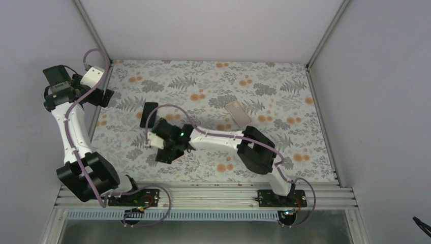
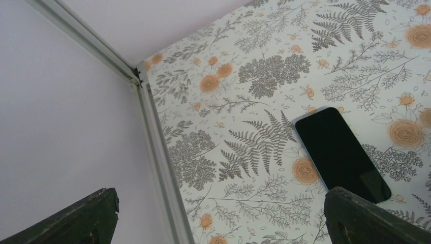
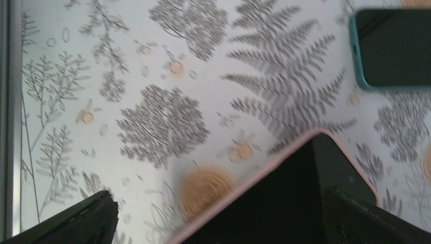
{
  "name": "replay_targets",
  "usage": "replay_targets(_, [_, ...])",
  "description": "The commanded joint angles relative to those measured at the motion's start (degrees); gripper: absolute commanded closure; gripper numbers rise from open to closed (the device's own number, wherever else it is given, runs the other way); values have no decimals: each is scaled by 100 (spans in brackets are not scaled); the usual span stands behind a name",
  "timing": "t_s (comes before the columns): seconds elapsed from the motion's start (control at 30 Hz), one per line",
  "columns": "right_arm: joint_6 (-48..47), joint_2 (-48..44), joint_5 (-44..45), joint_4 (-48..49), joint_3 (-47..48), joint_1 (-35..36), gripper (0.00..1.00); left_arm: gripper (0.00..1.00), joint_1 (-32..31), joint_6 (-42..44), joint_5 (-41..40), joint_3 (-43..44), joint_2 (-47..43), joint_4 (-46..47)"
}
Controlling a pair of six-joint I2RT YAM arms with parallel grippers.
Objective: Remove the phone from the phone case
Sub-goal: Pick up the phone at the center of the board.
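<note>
A black-screened phone in a pink case (image 3: 289,203) lies on the floral table, low in the right wrist view. My right gripper (image 3: 218,218) is open above it, with the right finger (image 3: 366,218) over the phone's edge and the left finger (image 3: 76,223) off to its side. In the top view this gripper (image 1: 170,150) hangs over the table's middle left and covers most of that phone. My left gripper (image 2: 218,218) is open and empty, raised by the left wall (image 1: 104,96).
A second dark phone with a teal rim (image 1: 148,114) lies just beyond my right gripper; it also shows in the right wrist view (image 3: 394,48) and the left wrist view (image 2: 340,152). A pale pinkish flat rectangle (image 1: 238,113) lies further right. Walls enclose the table.
</note>
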Motion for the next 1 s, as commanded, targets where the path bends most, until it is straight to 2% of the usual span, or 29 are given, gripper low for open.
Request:
replay_targets(0.0, [-393, 218, 1369, 973, -310, 389, 0, 0, 105, 85, 186, -53, -199, 16])
replay_targets(0.13, [-652, 288, 2483, 1413, -649, 491, 0, 0, 146, 120, 278, -125, -162, 33])
replay_targets(0.23, [-908, 11, 2912, 1848, -1130, 453, 0, 0, 193, 155, 364, -247, -171, 88])
replay_targets(0.47, [-649, -159, 2933, 1399, -1244, 215, 0, 0, 280, 169, 567, -425, -89, 168])
replay_targets(0.6, [-474, -195, 2515, 988, -1195, -101, 0, 0, 334, 210, 660, -520, -83, 173])
replay_targets(0.73, [-285, -175, 1406, 397, -996, -536, 0, 0, 380, 285, 804, -608, -69, 99])
replay_targets(0.83, [-384, -184, 745, 117, -892, -823, 0, 0, 391, 330, 927, -680, -31, 22])
replay_targets(0.97, [-626, -172, 395, 12, -885, -996, 0, 0, 399, 433, 1079, -782, -35, -67])
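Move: Below the open right hand, the phone in its pink phone case lies some 6 cm down, 4 cm ahead and barely 1 cm right, its long side running forward-left. From that hand the bare phone is roughly 21 cm ahead and 11 cm left, the empty case about 22 cm ahead and 33 cm right, both at table height. From the left hand the pink-cased phone lies about 27 cm right, 10 cm back and 25 cm down. Dipping about 4 cm with a slight swing back and left, the right hand then sweeps forward and right some 12 cm, still sinking a little. Its wide-open fingers come astride the pink case, the base-side finger pushing the long edge along. The fingertips tip forward some 25 degrees, then mostly swing back. Clear of everything, the open left hand sinks about 3 cm. ##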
